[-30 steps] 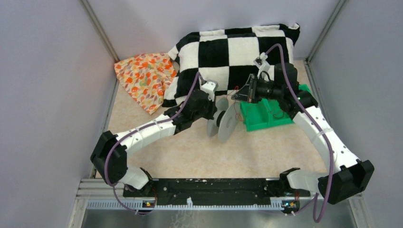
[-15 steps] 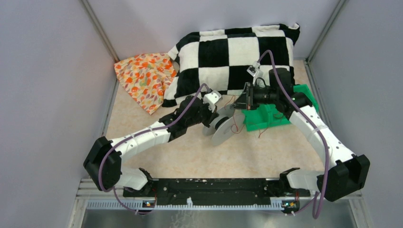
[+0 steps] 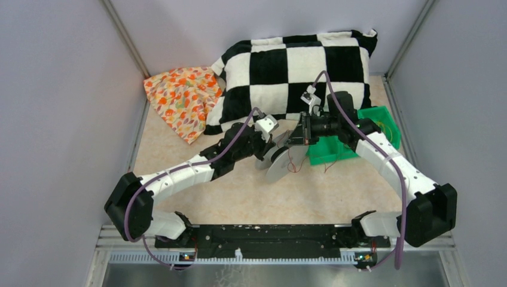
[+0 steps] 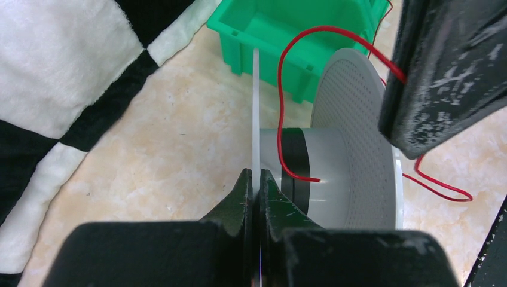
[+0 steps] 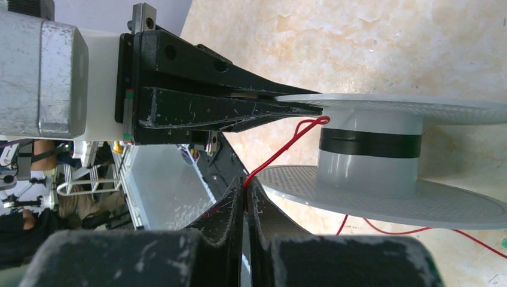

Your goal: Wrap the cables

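A grey spool (image 3: 278, 161) with a black tape band (image 5: 370, 143) on its core is held off the table. My left gripper (image 4: 256, 176) is shut on the edge of its thin flange (image 4: 256, 107). A thin red cable (image 4: 281, 107) arcs over the other flange, and its end lies on the core beside the band. My right gripper (image 5: 246, 182) is shut on this cable (image 5: 281, 149) just beside the spool (image 5: 370, 167). In the top view the right gripper (image 3: 294, 139) sits close against the spool's far side, opposite the left gripper (image 3: 267, 146).
A green bin (image 3: 326, 152) stands right behind the spool, under the right arm. More red cable (image 4: 442, 188) trails on the table by it. A black-and-white checkered cushion (image 3: 293, 66) and an orange patterned cloth (image 3: 182, 95) fill the back.
The right gripper has moved left and nearer, up to the spool, with the cable in it. The left arm turned the spool a little earlier, then stayed put.
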Robot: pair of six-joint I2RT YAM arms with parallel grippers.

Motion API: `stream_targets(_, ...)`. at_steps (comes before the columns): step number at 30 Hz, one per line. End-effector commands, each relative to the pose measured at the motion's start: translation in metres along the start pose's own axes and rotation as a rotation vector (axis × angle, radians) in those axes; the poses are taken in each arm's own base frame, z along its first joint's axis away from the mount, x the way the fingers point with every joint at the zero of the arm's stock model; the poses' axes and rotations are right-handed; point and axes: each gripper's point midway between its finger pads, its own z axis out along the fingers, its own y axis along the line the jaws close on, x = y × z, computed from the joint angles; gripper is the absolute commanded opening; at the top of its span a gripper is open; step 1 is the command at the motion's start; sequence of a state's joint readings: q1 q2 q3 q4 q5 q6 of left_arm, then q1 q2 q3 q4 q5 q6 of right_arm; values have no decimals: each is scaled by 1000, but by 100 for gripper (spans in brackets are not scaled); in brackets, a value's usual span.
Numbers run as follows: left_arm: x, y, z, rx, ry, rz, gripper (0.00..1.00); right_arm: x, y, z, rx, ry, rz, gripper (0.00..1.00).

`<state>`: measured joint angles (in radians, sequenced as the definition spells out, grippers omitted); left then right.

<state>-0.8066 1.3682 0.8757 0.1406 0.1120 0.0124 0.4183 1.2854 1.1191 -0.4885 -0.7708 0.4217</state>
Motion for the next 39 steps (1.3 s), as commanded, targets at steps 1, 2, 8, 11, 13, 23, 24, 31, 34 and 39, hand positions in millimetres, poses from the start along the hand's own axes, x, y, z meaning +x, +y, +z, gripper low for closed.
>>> stream_targets(1,-5,2,-3,-6,-35,6,0,-10,-2,7,5,-26,-25,0)
stream_targets(2,-3,1,-4,2,-28,8,0,-10,-3,8,8,-24,-22,0)
stream_targets(8,5,0,-4,9,15,20,0,-8,-10,14,12,-11,-8,0)
stream_targets(11,6,1,-3,3,14,7,0,-9,-9,17,6,-12,-9,0)
stream_targets(13,10,6,-1,-28,29,-13,0,-10,-8,19,-2,-12,-8,0)
stream_targets(23,21,6,6,-31,121,-111,16,-7,-8,30,-7,1,-5,0)
stream_targets(24,26,6,6,-18,157,-127,18,-6,-8,31,-5,1,-5,0)
stream_targets(31,38,3,9,18,225,-161,28,-8,-12,33,1,-2,-3,0)
stream_targets(34,33,4,7,12,198,-171,34,-6,-13,34,1,5,1,0)
stream_targets(39,25,8,1,0,161,-190,39,-2,-14,35,-8,16,4,0)
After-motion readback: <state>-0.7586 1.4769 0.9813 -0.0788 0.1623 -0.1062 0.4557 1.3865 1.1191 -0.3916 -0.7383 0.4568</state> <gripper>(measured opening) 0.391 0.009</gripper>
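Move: The left fingers already pinch the rim of the spool's left flange; the spool's middle lies about 8 cm to their right, level fore and aft, some 7 cm below. From the right hand, which holds the red cable, that taped hub is roughly 3 cm back, 2 cm left and 12 cm down. The green crate's middle stands about 30 cm right and 3 cm ahead of the right hand, the checkered cushion some 26 cm ahead and 4 cm right, both well below. Keep the right gripper shut on the red cable and ease it about 2 cm down and forward, then 2 cm left, laying the cable's end in beside the taped hub; hold it there. Then open the left fingers part-way off the flange rim and sink that hand about 4 cm, tipping it some 15 degrees down so the open fingers straddle the flange. ##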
